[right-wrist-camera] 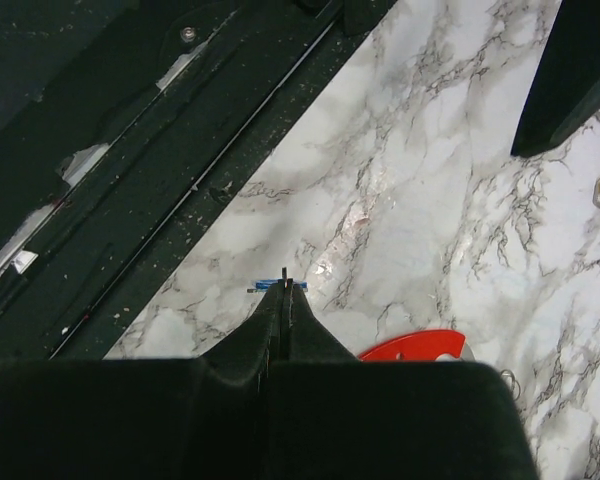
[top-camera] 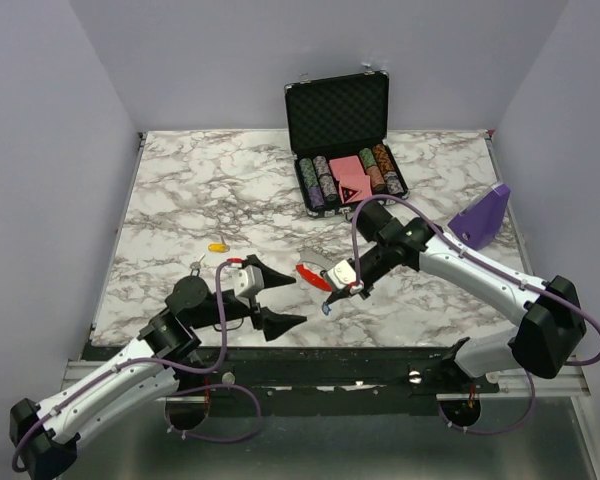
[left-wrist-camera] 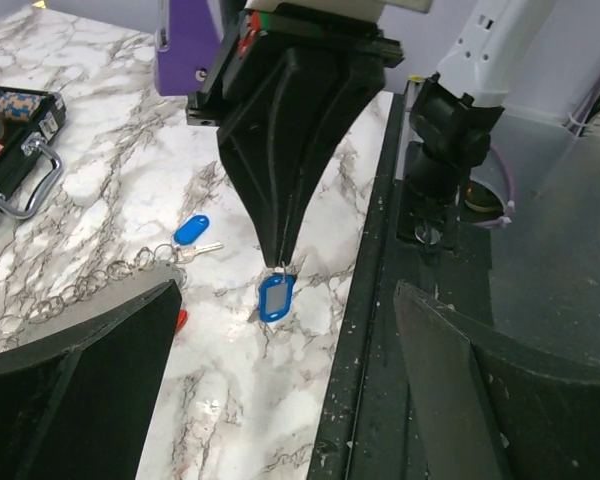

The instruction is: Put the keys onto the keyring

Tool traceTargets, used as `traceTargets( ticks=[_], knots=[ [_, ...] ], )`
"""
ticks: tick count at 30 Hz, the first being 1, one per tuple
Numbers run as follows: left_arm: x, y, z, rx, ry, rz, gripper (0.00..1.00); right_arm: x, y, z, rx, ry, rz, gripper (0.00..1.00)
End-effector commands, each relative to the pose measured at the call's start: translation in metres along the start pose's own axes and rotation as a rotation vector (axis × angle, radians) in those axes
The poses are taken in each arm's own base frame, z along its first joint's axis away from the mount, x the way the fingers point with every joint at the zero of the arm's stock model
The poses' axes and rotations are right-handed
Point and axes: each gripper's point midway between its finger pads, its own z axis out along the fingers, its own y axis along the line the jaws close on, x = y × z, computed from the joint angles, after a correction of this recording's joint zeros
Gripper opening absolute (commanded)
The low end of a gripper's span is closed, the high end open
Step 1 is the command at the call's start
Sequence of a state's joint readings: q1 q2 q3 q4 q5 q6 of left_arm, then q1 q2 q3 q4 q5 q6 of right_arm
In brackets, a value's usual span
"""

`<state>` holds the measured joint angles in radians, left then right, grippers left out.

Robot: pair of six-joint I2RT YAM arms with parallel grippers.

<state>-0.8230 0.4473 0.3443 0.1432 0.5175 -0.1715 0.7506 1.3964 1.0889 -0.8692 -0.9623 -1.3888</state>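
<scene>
My right gripper (top-camera: 330,300) is shut on the small metal piece of a key with a blue tag (left-wrist-camera: 276,298). The tag hangs well above the marble near the table's front edge and shows edge-on past my fingertips (right-wrist-camera: 285,290). The keyring's red part (top-camera: 315,275) lies just left of that gripper, and it shows again as the red arc (right-wrist-camera: 420,347). My left gripper (top-camera: 298,300) stands open, level with the hanging tag, nothing between its fingers (left-wrist-camera: 70,390). A second blue-tagged key (left-wrist-camera: 190,230) lies on a chain (left-wrist-camera: 80,290). A yellow-tagged key (top-camera: 217,247) lies further left.
An open black case of poker chips (top-camera: 342,150) stands at the back centre. A purple object (top-camera: 480,215) rests at the right edge. The black frame rail (left-wrist-camera: 380,300) runs along the table's front edge, close to the hanging tag.
</scene>
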Motion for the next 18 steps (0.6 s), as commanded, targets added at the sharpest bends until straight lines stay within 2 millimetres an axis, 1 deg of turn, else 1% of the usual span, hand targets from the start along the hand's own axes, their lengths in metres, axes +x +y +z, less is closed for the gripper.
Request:
traceTargets(
  ticks=[1,4,7,11,14,15,18],
  knots=[
    [0.002,0.012,0.013,-0.054,-0.026,0.004,0.9,-0.005,0.003,0.0,-0.003,-0.047,0.009,0.01],
    [0.023,0.018,0.018,-0.083,0.045,0.018,0.74,-0.003,0.002,0.0,0.003,-0.046,0.027,0.01],
    [0.033,0.018,0.023,-0.098,0.076,0.063,0.6,-0.002,-0.001,0.0,0.01,-0.048,0.049,0.01],
    [0.035,0.012,0.03,-0.079,0.083,0.124,0.52,0.001,-0.003,0.0,0.025,-0.042,0.08,0.01],
    [0.037,0.01,0.034,-0.067,0.102,0.128,0.45,0.001,-0.005,0.0,0.031,-0.047,0.097,0.01],
    [0.038,0.012,0.035,-0.063,0.112,0.156,0.43,0.001,-0.006,0.0,0.034,-0.049,0.104,0.01],
    [0.045,0.01,0.042,-0.05,0.139,0.146,0.43,0.002,-0.009,0.0,0.046,-0.043,0.114,0.01]
  ],
)
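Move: The blue key tag, hanging by its ring from the right fingertips, is roughly 7 cm to the left hand's right, 1 cm ahead and 8 cm below. From the right hand point the tag hangs about 3 cm below, 1 cm back and with no sideways offset. On the table, some 16 cm below the left hand, the red-handled crescent lies about 14 cm ahead and 6 cm right, and the other blue tag about 14 cm ahead and 18 cm right. Downward by about 5 cm and some 3 cm to the right, the left hand closes in on the blue tag, its fingers tipping about 10 degrees downward while they shut from wide open to just under half. The right hand stays almost in place, keeps its shut fingers on the tag's ring and turns only slightly clockwise. The left fingers haven't reached the tag. ##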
